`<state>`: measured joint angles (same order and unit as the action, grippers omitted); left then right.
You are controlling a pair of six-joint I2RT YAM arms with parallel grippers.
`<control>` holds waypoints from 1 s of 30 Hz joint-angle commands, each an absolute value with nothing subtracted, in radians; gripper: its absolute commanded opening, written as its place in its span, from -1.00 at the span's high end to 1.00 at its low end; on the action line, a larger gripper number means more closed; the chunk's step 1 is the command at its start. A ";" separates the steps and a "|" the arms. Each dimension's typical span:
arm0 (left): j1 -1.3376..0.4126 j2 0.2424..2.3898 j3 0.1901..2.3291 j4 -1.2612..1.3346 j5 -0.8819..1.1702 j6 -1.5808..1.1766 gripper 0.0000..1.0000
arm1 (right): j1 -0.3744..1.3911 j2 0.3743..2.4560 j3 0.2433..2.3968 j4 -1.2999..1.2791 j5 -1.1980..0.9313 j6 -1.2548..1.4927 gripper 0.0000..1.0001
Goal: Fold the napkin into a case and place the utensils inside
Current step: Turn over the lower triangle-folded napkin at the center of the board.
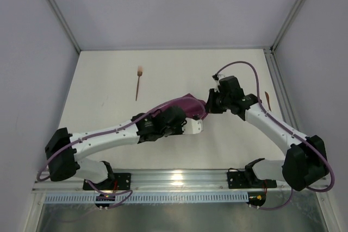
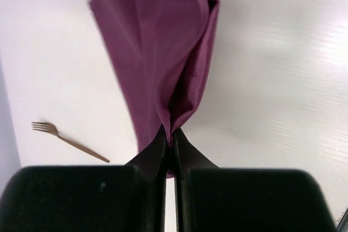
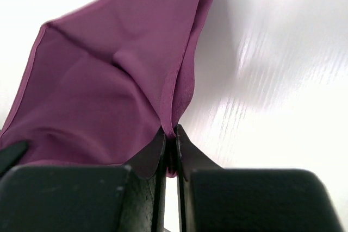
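The magenta-purple napkin (image 1: 189, 106) hangs bunched between the two arms at the table's middle, mostly hidden by them from above. My left gripper (image 2: 170, 134) is shut on a fold of the napkin (image 2: 157, 42). Pinching another edge of the same napkin (image 3: 103, 96), my right gripper (image 3: 170, 131) is shut too. A copper fork (image 1: 138, 83) lies on the table to the far left of the cloth, also visible as the fork (image 2: 65, 139) in the left wrist view. A second thin copper utensil (image 1: 267, 99) lies near the right edge of the table.
The white table (image 1: 109, 123) is bounded by grey walls on the left, back and right. A metal rail (image 1: 174, 177) runs along the near edge by the arm bases.
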<state>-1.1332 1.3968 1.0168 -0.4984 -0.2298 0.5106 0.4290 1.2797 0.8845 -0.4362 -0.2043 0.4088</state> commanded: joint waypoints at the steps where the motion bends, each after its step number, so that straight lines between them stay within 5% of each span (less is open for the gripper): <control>1: -1.097 1.348 1.120 -0.546 -0.272 0.454 1.00 | 0.425 1.256 0.988 -0.547 -0.155 0.350 0.94; 15: -1.040 1.449 1.397 -0.575 -0.157 0.305 1.00 | 0.296 1.161 1.215 -0.804 0.073 0.255 0.94; 30: -1.130 1.954 2.024 -0.673 0.132 0.054 1.00 | 0.111 1.166 1.451 -1.139 0.414 0.160 0.94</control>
<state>-1.0744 1.8931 1.9202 -0.6483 0.0376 0.1272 0.1322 1.1534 1.3911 -1.0290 0.2962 0.1967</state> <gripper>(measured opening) 0.015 0.093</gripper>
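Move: Pinched along one edge, the napkin hangs partly lifted between the hands, its middle roughly 9 cm ahead, 2 cm right and 6 cm below the left hand. The knife lies about 33 cm right, 6 cm ahead and 11 cm below the right hand; from the left it is 48 cm right and 14 cm ahead. The fork lies some 28 cm ahead and 16 cm left of the left hand. Carrying the napkin up and across to the right, both hands keep their pinch: the right swings about 19 cm right towards the knife's side while climbing 15 cm. The left first rises 8 cm and edges forward, then follows 17 cm right and a little higher. Both wrists roll with their left sides dipping, some 30 degrees, and the right also turns clockwise. ##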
